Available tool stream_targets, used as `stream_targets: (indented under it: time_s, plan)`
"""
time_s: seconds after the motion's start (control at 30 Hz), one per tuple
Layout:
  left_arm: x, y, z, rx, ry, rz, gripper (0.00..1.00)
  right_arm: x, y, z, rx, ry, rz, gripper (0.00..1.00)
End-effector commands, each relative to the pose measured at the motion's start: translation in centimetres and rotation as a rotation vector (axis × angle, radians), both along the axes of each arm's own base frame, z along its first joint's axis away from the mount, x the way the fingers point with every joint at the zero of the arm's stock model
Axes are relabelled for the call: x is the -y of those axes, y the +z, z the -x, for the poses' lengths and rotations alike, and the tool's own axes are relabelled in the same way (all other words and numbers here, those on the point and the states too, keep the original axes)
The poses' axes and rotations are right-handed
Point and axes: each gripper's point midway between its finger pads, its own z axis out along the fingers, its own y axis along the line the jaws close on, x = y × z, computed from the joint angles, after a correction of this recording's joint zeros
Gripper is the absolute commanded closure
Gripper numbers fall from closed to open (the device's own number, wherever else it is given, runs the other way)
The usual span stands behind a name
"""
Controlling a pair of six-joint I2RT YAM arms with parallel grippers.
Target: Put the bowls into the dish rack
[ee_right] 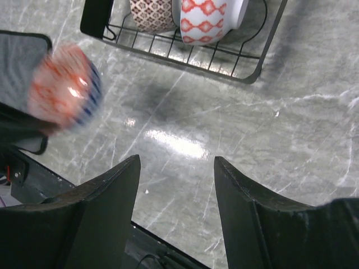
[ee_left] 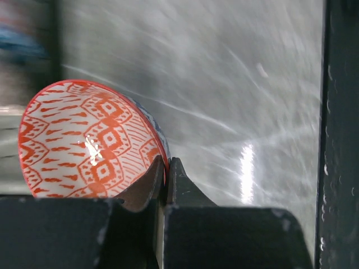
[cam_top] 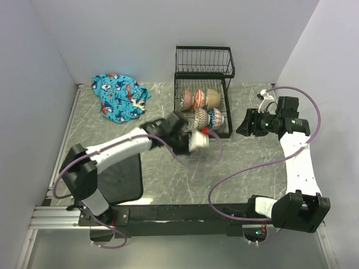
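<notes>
My left gripper (ee_left: 166, 162) is shut on the rim of a bowl (ee_left: 84, 140) with a red-orange pattern inside and a blue outside. One finger is inside the rim, the other outside. From above, that bowl (cam_top: 199, 140) hangs just in front of the black wire dish rack (cam_top: 204, 70), and it shows blurred in the right wrist view (ee_right: 64, 92). Several bowls (cam_top: 205, 109) stand on edge in the rack's lower tier, among them a brown dotted one (ee_right: 151, 14) and an orange patterned one (ee_right: 205, 19). My right gripper (ee_right: 176, 162) is open over bare table, right of the rack (cam_top: 242, 124).
A blue patterned cloth (cam_top: 119, 96) lies at the back left. A black mat (cam_top: 120, 179) lies by the left arm's base. Grey walls close in the table on three sides. A purple cable (cam_top: 224, 182) loops over the table in front of the right arm.
</notes>
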Motion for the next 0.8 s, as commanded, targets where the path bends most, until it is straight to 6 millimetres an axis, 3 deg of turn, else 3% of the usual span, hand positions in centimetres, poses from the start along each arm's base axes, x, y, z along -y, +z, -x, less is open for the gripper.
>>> stream_targets:
  time_s: [0.0, 0.03, 0.13, 0.17, 0.2, 0.23, 0.3, 0.37, 0.4, 0.67, 0.77]
  plan:
    - [-0.4, 10.3, -6.3, -0.091, 0.214, 0.309, 0.99, 0.0, 2.4, -1.8, 0.075, -0.013, -0.03, 0.37]
    - [-0.5, 12.1, -7.6, -0.115, 0.236, 0.36, 0.99, 0.0, 2.5, -2.0, 0.073, -0.019, -0.038, 0.37]
    - [-0.8, 13.5, -11.0, -0.289, 0.33, 0.494, 0.99, 0.0, 2.8, -2.1, 0.076, -0.017, -0.033, 0.37]
    - [-0.7, 14.1, -11.0, -0.341, 0.316, 0.539, 0.99, 0.0, 2.7, -2.0, 0.063, -0.014, -0.032, 0.37]
    - [-0.6, 15.4, -12.1, -0.384, 0.355, 0.609, 0.99, 0.2, 3.1, -2.2, 0.074, -0.013, -0.023, 0.37]
    - [-0.4, 14.7, -12.5, -0.43, 0.367, 0.619, 0.99, 0.3, 3.0, -2.4, 0.067, -0.009, -0.013, 0.37]
    - [0.1, 16.0, -13.2, -0.511, 0.375, 0.691, 0.99, 0.7, 3.4, -2.6, 0.072, -0.015, 0.008, 0.37]
    - [0.4, 15.5, -14.2, -0.6, 0.408, 0.738, 0.99, 0.9, 3.4, -2.7, 0.066, -0.02, 0.022, 0.37]
    - [0.2, 15.8, -14.3, -0.723, 0.461, 0.763, 0.99, 1.0, 3.6, -2.7, 0.07, -0.019, 0.028, 0.38]
    - [0.7, 14.2, -16.9, -0.984, 0.629, 0.908, 0.99, 2.6, 3.3, -1.9, 0.038, -0.036, 0.132, 0.38]
    - [0.4, 12.7, -18.3, -1.051, 0.695, 0.943, 0.99, 2.8, 3.3, -2.0, 0.03, -0.046, 0.143, 0.38]
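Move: The left hand already grips the blue zigzag bowl by its rim; the free front-left slot of the dish rack lies about 14 cm ahead of that hand, 2 cm to its right and a couple of centimetres lower. Next to the slot at the same depth stand the grey patterned bowl, 7 cm to the hand's right, and the red-and-white bowl, 13 cm right; the pink bowl is 22 cm ahead, 1 cm right. From the right hand the slot is some 24 cm left, 5 cm ahead and 10 cm lower. Keeping its pinch on the blue zigzag bowl's rim, the left hand sweeps forward about 17 cm and up over the front of the dish rack, climbing some 12 cm before sinking back about 4 cm above the front-left slot. As it goes, the wrist turns through some 80 degrees, bringing the fingers from slanting down to the right to pointing right and nearly level, while the open, empty right hand drifts a couple of centimetres up, forward and to its right. ##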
